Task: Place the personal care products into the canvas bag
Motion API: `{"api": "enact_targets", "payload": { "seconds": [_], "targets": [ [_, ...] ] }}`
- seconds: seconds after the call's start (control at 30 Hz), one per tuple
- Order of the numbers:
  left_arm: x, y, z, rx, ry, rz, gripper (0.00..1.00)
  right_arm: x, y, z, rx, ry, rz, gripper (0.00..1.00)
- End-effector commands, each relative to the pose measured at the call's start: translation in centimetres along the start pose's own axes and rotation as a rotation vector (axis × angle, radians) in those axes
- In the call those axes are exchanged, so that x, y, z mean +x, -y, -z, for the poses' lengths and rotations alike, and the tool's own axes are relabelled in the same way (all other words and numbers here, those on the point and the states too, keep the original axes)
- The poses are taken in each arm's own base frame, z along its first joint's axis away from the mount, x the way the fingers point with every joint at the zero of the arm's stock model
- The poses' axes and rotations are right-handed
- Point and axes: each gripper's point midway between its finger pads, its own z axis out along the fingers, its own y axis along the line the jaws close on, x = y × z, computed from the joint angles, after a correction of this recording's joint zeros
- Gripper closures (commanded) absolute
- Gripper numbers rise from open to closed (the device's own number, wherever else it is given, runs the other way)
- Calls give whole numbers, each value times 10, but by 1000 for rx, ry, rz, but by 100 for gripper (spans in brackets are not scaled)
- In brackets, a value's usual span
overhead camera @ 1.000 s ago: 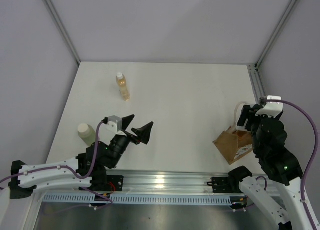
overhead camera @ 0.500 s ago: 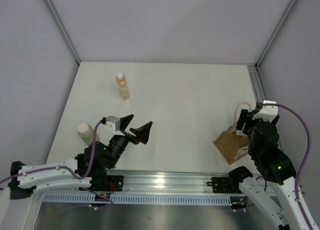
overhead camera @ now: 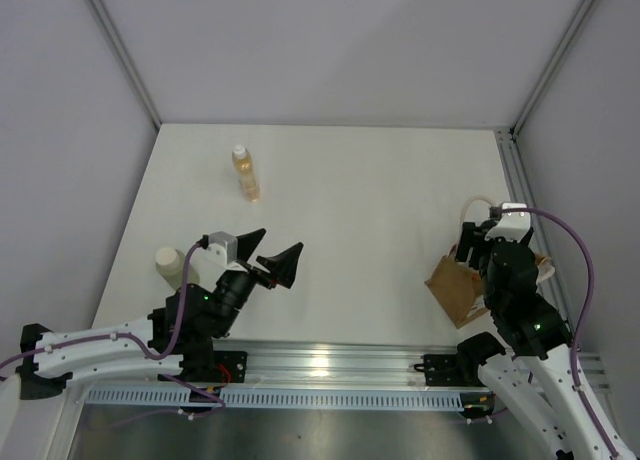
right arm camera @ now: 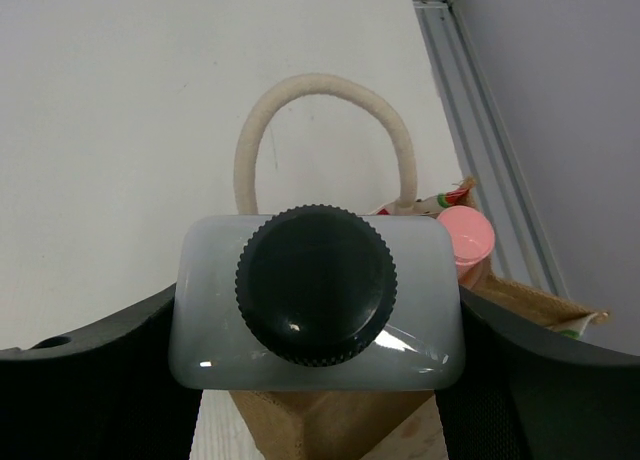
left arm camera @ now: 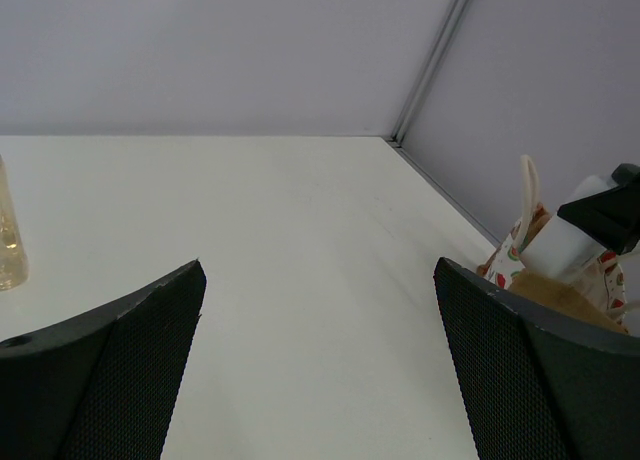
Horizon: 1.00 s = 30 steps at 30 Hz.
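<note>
My right gripper (right arm camera: 315,375) is shut on the clear squarish bottle with the black cap (right arm camera: 315,280) and holds it cap-up just above the canvas bag (right arm camera: 335,425). The bag's cream handle (right arm camera: 322,98) loops up behind the bottle. The pink cap of the orange bottle (right arm camera: 464,234) sticks out of the bag. From above, the bag (overhead camera: 452,288) sits at the right under my right gripper (overhead camera: 480,245). My left gripper (overhead camera: 270,255) is open and empty. The amber bottle (overhead camera: 245,173) stands at the far left. The pale-green cylinder (overhead camera: 171,267) stands left of my left arm.
A metal rail (overhead camera: 520,180) runs along the table's right edge beside the bag. Grey walls close in the table on three sides. In the left wrist view the amber bottle (left arm camera: 10,242) is at the left edge and the bag (left arm camera: 560,285) at the right.
My right gripper has moved left and toward the near edge with the clear bottle, closer over the bag's opening. The left arm has barely moved.
</note>
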Motion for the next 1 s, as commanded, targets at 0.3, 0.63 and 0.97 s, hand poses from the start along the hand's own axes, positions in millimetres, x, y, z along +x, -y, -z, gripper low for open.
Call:
{"api": "enact_targets", "payload": {
  "seconds": [0.3, 0.63, 0.97],
  "targets": [
    [-7, -1, 0, -4, 25, 27, 1, -38, -14, -11, -60, 215, -173, 100],
    [-5, 0, -1, -3, 20, 24, 1, -9, 1, -28, 39, 205, -203, 85],
    [-3, 0, -2, -7, 17, 17, 1, 8, 2, -41, 52, 144, -195, 57]
  ]
}}
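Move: My right hand already holds the black-capped bottle. The canvas bag's middle lies about 5 cm to its right, roughly 1 cm back and some 16 cm below. Inside the bag, the pink-capped bottle is roughly 3 cm ahead of this hand, 7 cm right and 14 cm down. The bag's far rope handle stands about 7 cm ahead, 1 cm right and 7 cm lower. From my idle left hand the bag is some 45 cm right, 4 cm ahead and 22 cm below. I lower my right hand about 7 cm, easing some 2 cm forward, to take the black-capped bottle down into the left part of the bag, beside the pink-capped one. On the way I drift about 1 cm left, then swing back right. My fingers keep their grip, and the wrist rolls only some 5 degrees, its left side rising. ##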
